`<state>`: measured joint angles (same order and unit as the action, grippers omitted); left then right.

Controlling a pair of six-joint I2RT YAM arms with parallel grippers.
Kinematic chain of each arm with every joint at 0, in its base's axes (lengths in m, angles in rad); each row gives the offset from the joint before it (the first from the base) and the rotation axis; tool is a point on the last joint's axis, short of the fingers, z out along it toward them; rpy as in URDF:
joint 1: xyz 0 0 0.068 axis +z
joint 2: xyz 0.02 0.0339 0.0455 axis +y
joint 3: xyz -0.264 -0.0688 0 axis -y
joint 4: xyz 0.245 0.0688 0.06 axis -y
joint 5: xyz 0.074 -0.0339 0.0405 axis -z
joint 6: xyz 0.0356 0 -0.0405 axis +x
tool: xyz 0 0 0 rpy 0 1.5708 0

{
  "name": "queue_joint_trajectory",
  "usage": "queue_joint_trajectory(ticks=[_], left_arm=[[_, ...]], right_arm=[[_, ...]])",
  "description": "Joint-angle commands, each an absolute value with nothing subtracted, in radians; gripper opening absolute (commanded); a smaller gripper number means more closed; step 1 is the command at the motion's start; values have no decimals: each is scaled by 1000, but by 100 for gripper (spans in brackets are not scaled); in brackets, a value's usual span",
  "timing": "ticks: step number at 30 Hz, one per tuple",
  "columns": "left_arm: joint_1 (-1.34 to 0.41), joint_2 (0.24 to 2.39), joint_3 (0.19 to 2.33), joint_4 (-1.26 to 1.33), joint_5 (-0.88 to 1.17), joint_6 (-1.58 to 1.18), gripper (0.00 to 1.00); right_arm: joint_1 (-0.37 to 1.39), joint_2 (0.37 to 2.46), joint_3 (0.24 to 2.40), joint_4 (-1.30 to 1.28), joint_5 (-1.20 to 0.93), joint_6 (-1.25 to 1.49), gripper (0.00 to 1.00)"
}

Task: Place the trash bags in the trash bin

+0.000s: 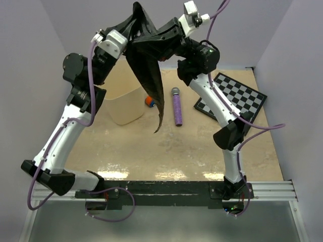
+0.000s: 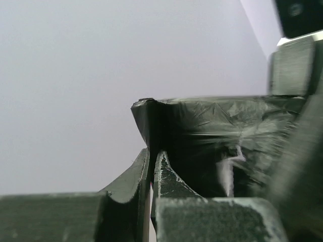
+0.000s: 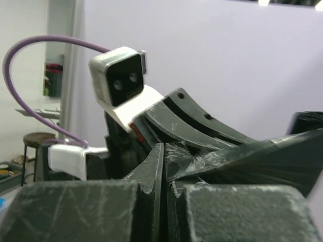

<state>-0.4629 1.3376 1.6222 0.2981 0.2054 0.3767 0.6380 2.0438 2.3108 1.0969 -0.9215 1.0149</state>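
Note:
The dark, glossy trash bag (image 1: 147, 63) is held high above the table between my two grippers, and its long tail hangs to a point over the tabletop. My left gripper (image 1: 132, 31) is shut on the film's upper edge; in the left wrist view its jaws (image 2: 154, 151) pinch the crinkled bag (image 2: 217, 131). My right gripper (image 1: 154, 36) is shut on the same bag from the right, and its jaws (image 3: 165, 148) clamp the film (image 3: 252, 156). The cream trash bin (image 1: 123, 106) stands on the table below and left of the hanging bag, partly hidden by the left arm.
A purple glittery cylinder (image 1: 177, 107) lies right of the bin. A small orange and blue object (image 1: 149, 101) sits by the bin's right wall. A black-and-white chequered board (image 1: 237, 96) lies at the back right. Lilac walls close in the sides and back.

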Motion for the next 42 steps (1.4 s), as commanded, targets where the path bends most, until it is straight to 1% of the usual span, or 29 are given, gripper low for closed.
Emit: queue_joint_trajectory(ticks=[1,5,9,14,15,16,17,19,20,23,25,28,31,33,34,35,37,38,39,42], left_arm=[[-417,1574,1692,152,44,448,0],[-417,1661,1795,225,42,405,0],[-417,1645,1790,285,8,397,0],[-411,1476,1677,301,-77,454,0],[-410,1388,1617,299,-86,492,0],[-410,1352,1602,285,-101,518,0],[-410,1318,1597,244,-129,549,0],[-410,1266,1585,183,-222,627,0],[-407,1243,1566,145,-280,671,0],[-391,1183,1496,75,-461,802,0],[-355,1177,1485,-65,-555,818,0],[-223,1203,1479,-269,-604,727,0],[-25,1238,1433,-403,-491,576,0],[101,1244,1337,-416,-363,505,0],[139,1241,1294,-413,-263,482,0],[182,1230,1237,-407,-104,477,0],[210,1213,1130,-361,83,482,0],[210,1209,1079,-323,138,488,0],[210,1213,1045,-287,158,471,0],[212,1290,997,-193,135,387,0]], right_arm=[[787,2011,2554,1632,-962,1082,0],[802,1979,2511,1621,-942,1062,0],[799,1902,2369,1612,-1014,985,0],[756,1743,2125,1456,-996,819,0],[729,1676,2027,1337,-976,696,0],[720,1630,1973,1230,-950,601,0],[713,1579,1900,1063,-895,481,0],[712,1476,1736,909,-730,265,0],[713,1427,1659,873,-630,167,0],[715,1315,1464,847,-442,8,0],[713,1278,1436,751,-337,-93,0],[713,1264,1440,629,-256,-107,0],[715,1241,1425,589,-223,-113,0],[715,1229,1416,571,-225,-120,0],[713,1227,1414,560,-221,-120,0],[713,1223,1419,545,-216,-121,0],[715,1221,1424,509,-268,-167,0],[713,1221,1430,493,-279,-187,0],[715,1223,1436,479,-275,-198,0],[715,1232,1463,436,-262,-212,0]])
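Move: Both hands still grip the black trash bag up high, the left fingers some 10 cm farther out than the right ones. From the left hand the trash bin's middle lies about 9 cm ahead, 6 cm left and 46 cm below; the toy car is roughly 15 cm ahead and 4 cm right, the purple microphone 11 cm ahead and 15 cm right, both near 58 cm below. From the right hand the bin is about 21 cm ahead, 6 cm left and 47 cm down. Forward and down some 16 cm goes the left hand while the right jerks back about 15 cm, pulling the bag apart between their pinched fingers. The left then recoils back, up and left before plunging about 40 cm down at the bin's left side, its fingers tipping downward; the right returns forward, sinking and swinging clockwise nearly 60 degrees. Both grips stay shut. ##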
